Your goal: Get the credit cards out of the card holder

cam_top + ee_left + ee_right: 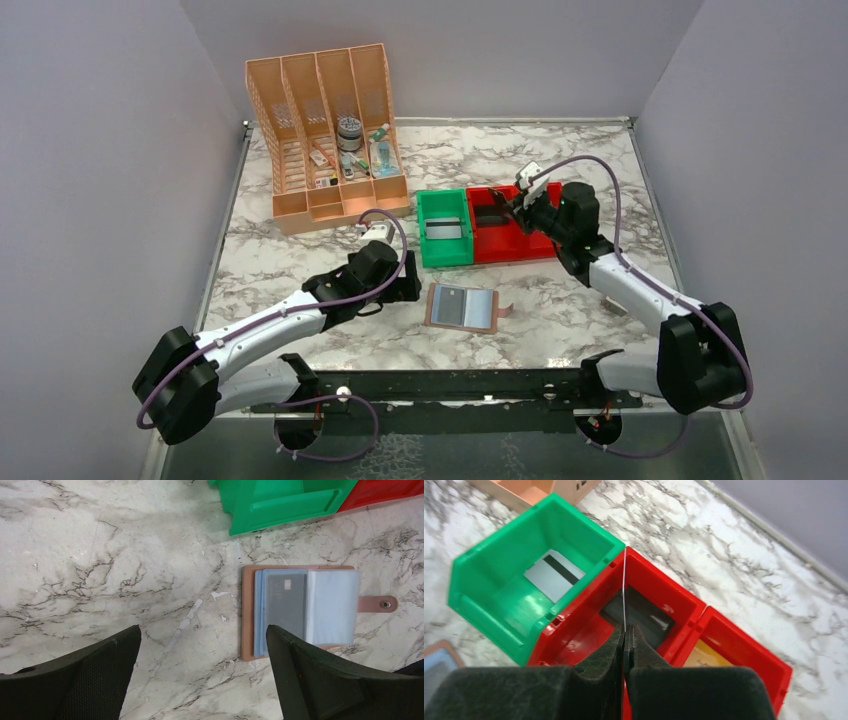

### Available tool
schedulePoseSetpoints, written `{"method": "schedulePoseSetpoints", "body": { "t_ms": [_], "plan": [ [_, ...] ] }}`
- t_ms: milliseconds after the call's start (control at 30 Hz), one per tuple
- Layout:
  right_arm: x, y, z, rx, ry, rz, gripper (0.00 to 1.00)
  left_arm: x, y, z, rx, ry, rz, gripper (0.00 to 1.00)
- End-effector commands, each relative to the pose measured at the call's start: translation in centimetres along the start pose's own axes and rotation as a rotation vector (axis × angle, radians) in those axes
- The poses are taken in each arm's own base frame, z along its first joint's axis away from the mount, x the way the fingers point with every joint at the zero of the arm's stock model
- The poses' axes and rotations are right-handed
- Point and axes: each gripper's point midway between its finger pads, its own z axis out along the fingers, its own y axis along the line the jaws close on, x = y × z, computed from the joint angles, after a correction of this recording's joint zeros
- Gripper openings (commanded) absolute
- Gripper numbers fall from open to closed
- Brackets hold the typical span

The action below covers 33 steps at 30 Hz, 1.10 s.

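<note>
The brown card holder (462,307) lies open on the table, its blue-grey pockets up. In the left wrist view (247,615) a dark grey credit card (286,605) sits in its left pocket and the snap tab (378,604) points right. My left gripper (204,630) is open and empty, just left of the holder (400,285). My right gripper (625,629) is shut on a credit card seen edge-on (624,590), held over the red bin (574,630). Another dark card (644,612) lies in that bin.
A green bin (445,245) beside the red bin (505,248) holds a light grey card with a black stripe (553,573). A second red compartment (744,650) holds something yellow. An orange desk organiser (325,130) with small items stands at the back left.
</note>
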Motion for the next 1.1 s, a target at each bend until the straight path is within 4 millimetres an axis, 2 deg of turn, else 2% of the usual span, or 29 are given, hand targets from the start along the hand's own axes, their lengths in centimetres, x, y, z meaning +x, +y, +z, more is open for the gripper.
{"method": "schedulePoseSetpoints", "body": {
  "t_ms": [0,233,500,667,833,1067],
  "plan": [
    [-0.7,-2.1,1.2,0.045,0.004,-0.258,0.01,0.1,-0.7,-0.1,0.04,0.01,-0.017,0.99],
    [2.7,0.0,3.4,-0.078,0.122,-0.399,0.01,-0.2,-1.2,0.0,0.054,0.013,-0.024,0.99],
    [3.4,-0.4,4.9,-0.065,0.144,-0.452,0.01,-0.3,-1.5,-0.4,0.069,0.015,-0.021,0.99],
    [5.7,-1.5,5.3,-0.023,0.217,-0.492,0.01,-0.2,-1.5,-0.3,0.068,0.023,-0.023,0.99],
    [5.6,-2.6,5.9,0.029,0.209,-0.529,0.01,-0.1,-1.6,-0.2,0.068,0.027,-0.017,0.99],
    [5.0,-2.6,6.8,0.007,0.188,-0.567,0.01,-0.1,-1.5,-0.3,0.069,0.029,-0.022,0.99]
  ]
}}
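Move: The black card stack in the left red compartment, where the held card is headed, lies about 8 cm ahead of the right hand, 4 cm to its left and some 14 cm below. The yellow box is about 11 cm to the right of the stack, level with it; the silver card in the green bin is 10 cm to the stack's left and 2 cm nearer. From the idle left hand the stack is roughly 20 cm ahead, 17 cm right and 8 cm below. The dark card, still pinched edge-on in the shut right fingers, is lowered about 8 cm into closer reach of the black stack in the left red compartment, going some 4 cm forward as well. On the way the wrist rolls about 30 degrees, left side down, so that card and fingers slant more steeply downward; the grip stays shut. ##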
